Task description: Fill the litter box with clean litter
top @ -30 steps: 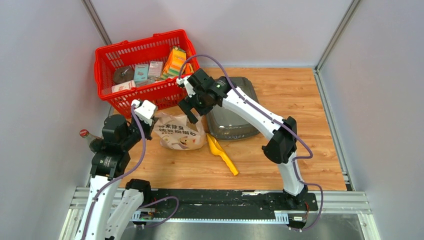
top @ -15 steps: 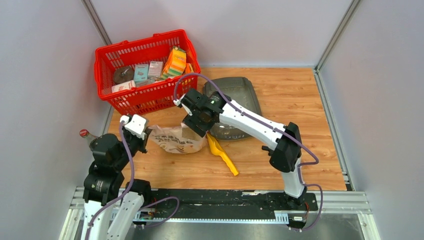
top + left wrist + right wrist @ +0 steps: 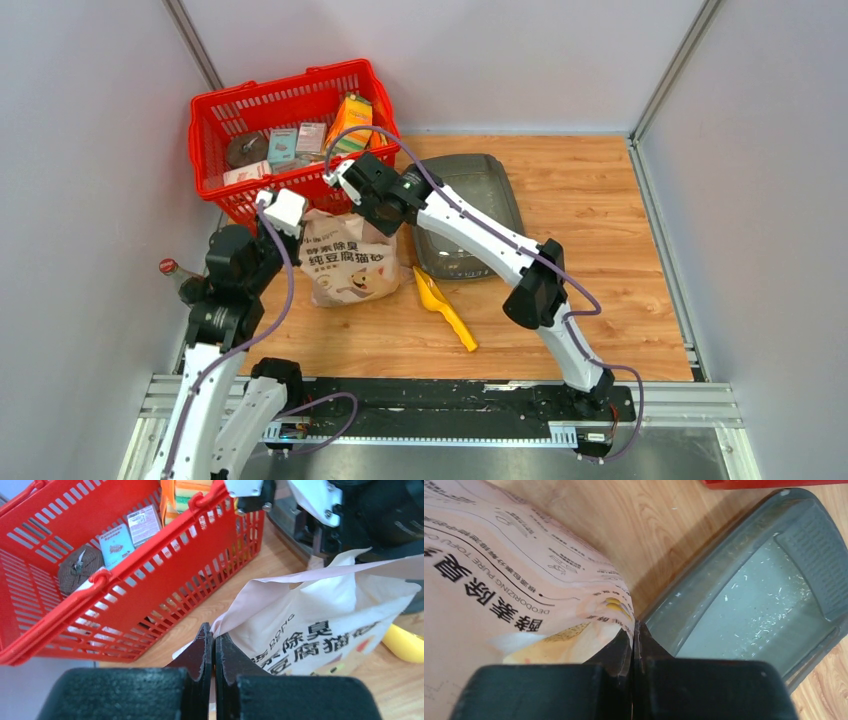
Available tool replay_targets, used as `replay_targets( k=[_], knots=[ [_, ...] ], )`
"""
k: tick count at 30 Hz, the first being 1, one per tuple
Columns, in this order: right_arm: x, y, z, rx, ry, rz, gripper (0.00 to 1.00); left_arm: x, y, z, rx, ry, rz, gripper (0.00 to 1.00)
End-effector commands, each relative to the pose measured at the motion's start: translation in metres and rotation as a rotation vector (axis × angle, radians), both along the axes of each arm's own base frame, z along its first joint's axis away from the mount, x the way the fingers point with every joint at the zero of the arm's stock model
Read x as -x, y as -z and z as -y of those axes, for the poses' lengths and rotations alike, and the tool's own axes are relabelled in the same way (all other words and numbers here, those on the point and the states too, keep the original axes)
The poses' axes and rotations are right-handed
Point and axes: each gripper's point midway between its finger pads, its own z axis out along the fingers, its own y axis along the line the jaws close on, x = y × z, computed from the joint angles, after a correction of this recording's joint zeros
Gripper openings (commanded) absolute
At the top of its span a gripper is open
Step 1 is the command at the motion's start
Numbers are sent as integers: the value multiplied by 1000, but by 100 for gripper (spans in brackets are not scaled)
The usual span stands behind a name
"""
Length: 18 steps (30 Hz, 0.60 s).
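The litter box is a dark grey tray on the wooden floor right of the bag; in the right wrist view the litter box holds only a few pale specks. A beige paper bag printed with a cartoon cat stands upright. The clean litter is hidden inside it. My left gripper is shut on the bag's upper left edge, and in its wrist view the left gripper pinches the paper of the bag. My right gripper is shut on the upper right corner; the right gripper clamps the bag.
A red mesh basket with several packets stands behind the bag, close to both grippers. A yellow scoop lies on the floor in front of the litter box. A bottle stands by the left wall.
My right gripper went from open to shut on the bag's right corner. The bag, slumped half a second ago, now stands upright between both grippers. The left gripper rose with it.
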Motion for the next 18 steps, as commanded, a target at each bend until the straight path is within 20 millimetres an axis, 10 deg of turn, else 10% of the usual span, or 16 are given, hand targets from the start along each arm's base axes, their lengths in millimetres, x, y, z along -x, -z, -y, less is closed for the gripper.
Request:
replay_targets(
  k=[1, 6, 18],
  knots=[
    [-54, -38, 2, -95, 74, 167, 0, -29, -96, 1, 37, -13, 294, 0],
    [-90, -51, 7, -136, 122, 248, 0, -36, -104, 2, 51, -23, 296, 0],
    [-109, -83, -13, -247, 103, 359, 0, -29, -123, 7, 64, 16, 424, 0]
  ],
)
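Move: Both hands already grip the upper corners of the litter bag. The litter box it is meant for lies about 15 cm right of the right hand, 7 ahead and 16 below; from the left hand, some 32 right, 15 ahead and 24 below. From the right hand, the bag's middle is 8 cm left, 5 back and 9 below, the red basket about 19 left and 20 ahead, and the yellow scoop 11 right and 12 back. Carry the bag forward towards the red basket with both grippers still shut on its upper corners. Bring the right gripper about 7 cm forward, tilting the wrist some 10 degrees so its fingers point less steeply down. Push the left gripper quickly about 4 cm forward, then ease it up slightly while the right keeps going. ##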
